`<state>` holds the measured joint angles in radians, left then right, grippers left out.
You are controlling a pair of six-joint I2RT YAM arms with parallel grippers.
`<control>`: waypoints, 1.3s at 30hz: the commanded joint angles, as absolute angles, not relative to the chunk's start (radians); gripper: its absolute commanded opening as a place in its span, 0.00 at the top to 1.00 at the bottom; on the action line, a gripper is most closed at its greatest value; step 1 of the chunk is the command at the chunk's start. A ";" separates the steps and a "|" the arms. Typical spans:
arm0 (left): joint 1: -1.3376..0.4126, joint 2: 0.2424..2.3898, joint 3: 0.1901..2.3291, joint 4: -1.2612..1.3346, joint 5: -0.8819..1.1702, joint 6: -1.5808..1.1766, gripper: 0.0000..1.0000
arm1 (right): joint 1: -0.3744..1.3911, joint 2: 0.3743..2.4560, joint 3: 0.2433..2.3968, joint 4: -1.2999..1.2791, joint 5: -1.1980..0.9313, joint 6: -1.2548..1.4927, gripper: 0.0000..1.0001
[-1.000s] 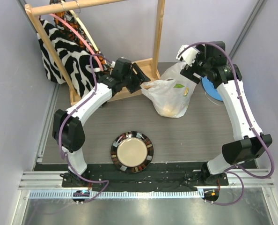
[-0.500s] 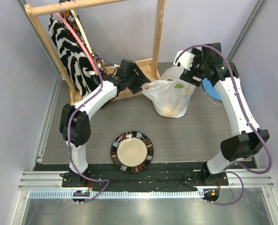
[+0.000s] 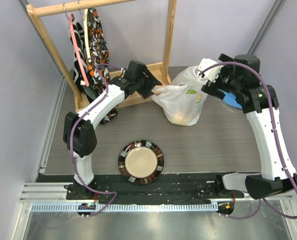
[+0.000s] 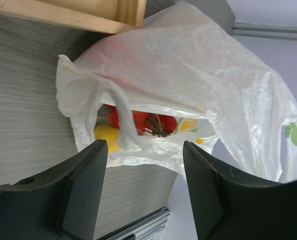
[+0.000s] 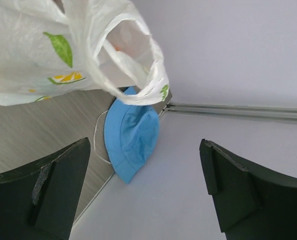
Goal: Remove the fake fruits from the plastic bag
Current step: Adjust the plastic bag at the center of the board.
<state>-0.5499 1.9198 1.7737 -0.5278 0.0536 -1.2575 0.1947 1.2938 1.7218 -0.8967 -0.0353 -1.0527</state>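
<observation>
The plastic bag [image 3: 181, 102] stands crumpled at the back middle of the table, thin white with a green leaf print. In the left wrist view its mouth [image 4: 148, 112] faces me, and fake fruits show inside: red ones [image 4: 138, 120] and a yellow lemon [image 4: 106, 136]. My left gripper [image 3: 156, 90] [image 4: 144, 150] is open at the bag's left side, with a loop handle [image 4: 123, 125] just ahead of its fingertips and nothing between them. My right gripper [image 3: 208, 82] [image 5: 144, 145] is wide open, empty, at the bag's right, above the other handle loop [image 5: 138, 65].
A blue hat [image 3: 228, 97] [image 5: 131, 140] lies right of the bag by the wall. A wooden clothes rack [image 3: 166, 45] with hanging patterned garments [image 3: 86, 35] stands at the back left. A dark-rimmed plate [image 3: 141, 161] sits near the front centre.
The right arm has swung to the right and drawn back a little from the bag. The left gripper edged toward the bag's handle. The hanging garments turned on the rack.
</observation>
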 commanded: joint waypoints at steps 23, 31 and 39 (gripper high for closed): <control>-0.552 2.036 1.953 -0.369 -0.022 -1.148 0.95 | 0.229 1.512 1.624 -0.629 -0.005 -1.324 0.39; -0.511 2.111 2.161 -0.152 0.263 -0.701 1.00 | 0.083 1.900 2.242 -0.673 0.055 -0.866 0.99; -0.529 2.157 2.509 -0.222 0.342 -0.404 1.00 | -0.043 1.900 2.541 -0.526 0.141 -0.413 0.99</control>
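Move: Just ahead of the open left fingers, about 4 cm out, 2 cm right and 2 cm below, stands the plastic bag's left handle; the fruits lie some 14 cm right, 3 cm ahead and 15 cm below that hand, the rack post's foot 10 cm ahead, 5 cm right, 19 cm down. From the right hand, the right handle is about 11 cm ahead, 2 cm left, 10 cm below; the blue hat roughly 13 ahead, 11 right, 35 below. Easing about 4 cm forward onto the left handle, the left fingers shut on it, then lift some 15 cm and a little farther forward, tipping up about 45 degrees. The right hand sinks, reaches forward and down to the right handle and pinches it, then hauls it forward, up and to the right, away from the left hand, its fingers tipping up and turning clockwise. ##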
